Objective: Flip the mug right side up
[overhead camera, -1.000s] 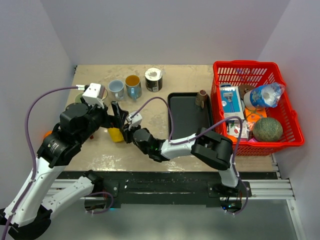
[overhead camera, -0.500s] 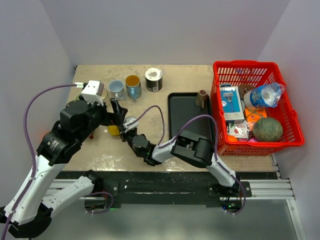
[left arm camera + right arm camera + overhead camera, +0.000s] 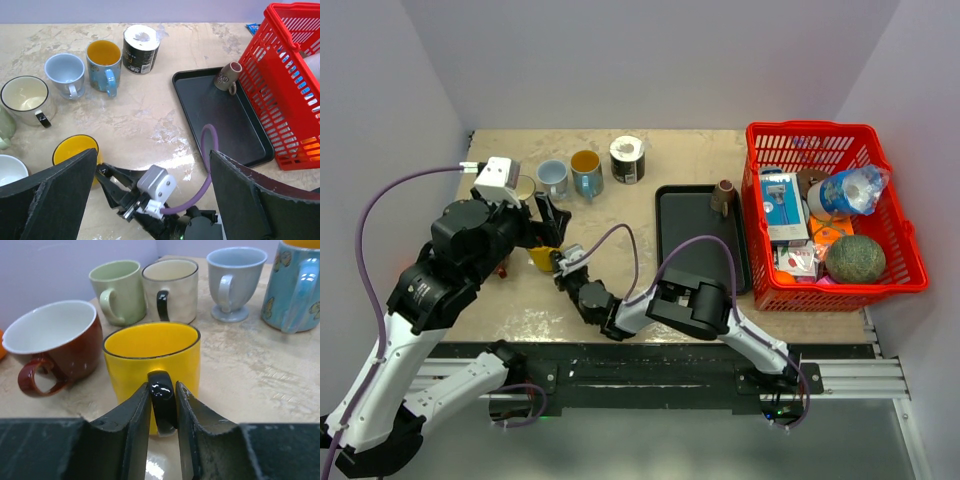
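The yellow mug (image 3: 150,357) with a black handle stands upright on the table, mouth up, and also shows in the top view (image 3: 542,257) and the left wrist view (image 3: 75,150). My right gripper (image 3: 162,400) reaches in low from the right (image 3: 556,262). Its two fingers lie close against either side of the handle, with no gap that I can make out. My left gripper (image 3: 152,155) hangs wide open above the mug and the right wrist, holding nothing (image 3: 545,215).
Around the yellow mug stand a red-brown mug (image 3: 60,345), a green one (image 3: 120,290), a cream one (image 3: 172,290), a pale blue one (image 3: 235,280) and a butterfly mug (image 3: 295,285). A black tray (image 3: 700,240) and a full red basket (image 3: 830,215) lie to the right.
My right arm has carried the yellow mug left and a little farther back, among the other mugs. My left arm has barely moved, still open.
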Robot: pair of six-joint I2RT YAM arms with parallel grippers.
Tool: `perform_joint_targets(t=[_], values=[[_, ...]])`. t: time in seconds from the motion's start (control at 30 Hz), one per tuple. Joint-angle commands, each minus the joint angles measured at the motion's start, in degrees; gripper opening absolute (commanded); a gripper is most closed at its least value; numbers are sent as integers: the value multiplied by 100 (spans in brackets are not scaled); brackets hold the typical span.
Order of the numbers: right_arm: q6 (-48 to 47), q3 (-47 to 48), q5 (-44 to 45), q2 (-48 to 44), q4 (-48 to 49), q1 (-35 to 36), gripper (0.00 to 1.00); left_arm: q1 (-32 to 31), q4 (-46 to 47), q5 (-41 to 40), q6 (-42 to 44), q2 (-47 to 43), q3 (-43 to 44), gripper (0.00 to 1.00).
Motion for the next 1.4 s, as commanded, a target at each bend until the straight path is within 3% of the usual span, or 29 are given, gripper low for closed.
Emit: perform_joint_targets(t=[0.0,0.27,0.77,0.87,0.93,1.0,1.1,1.37], values=[[-336,282,365,253,931,110,30,-1,212,-67,17,-12,198,98],[-337,553,224,438,676,118,36,8,212,-119,60,14,110,98],[498,1459,92,640,-818,101,36,8,176,-146,-10,-65,48,99],[647,1486,57,614,-1073,101,40,-1,185,-137,-18,-91,22,99],[761,1451,48,517,-1153,101,47,-1,177,-120,-19,-91,22,99],[937,1284,110,290,-1249,110,61,-1,185,-93,-27,-91,13,99],[1070,942,93,-219,-1408,118,68,-1,194,-76,-36,-117,-4,99],[719,-323,-285,-1626,-1433,118,73,-1,255,91,-36,-179,92,99]])
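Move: The yellow mug is at the right hand's fingertips, its black handle between the pads and its middle about 4 cm ahead and 3 cm left, roughly level. The red mug stands about 3 cm ahead and 14 cm left, the cream mug 17 cm ahead and 8 cm left, the light-blue cup some 20 cm ahead and 1 cm left. From the waiting left hand the yellow mug lies about 9 cm ahead, 6 cm left and 26 cm below. With its grip already easing, the right hand dips about 3.5 cm and slightly back along the yellow mug's black handle, then swings roughly 4 cm to its left while rising to about its starting height, nudging the mug towards the red one with the fingers still fairly narrow. It then opens them wide around the handle, sinks a little, and draws back and to the right some 4 cm, rising at the end and tipping a few degrees further down, so that the handle comes free. ##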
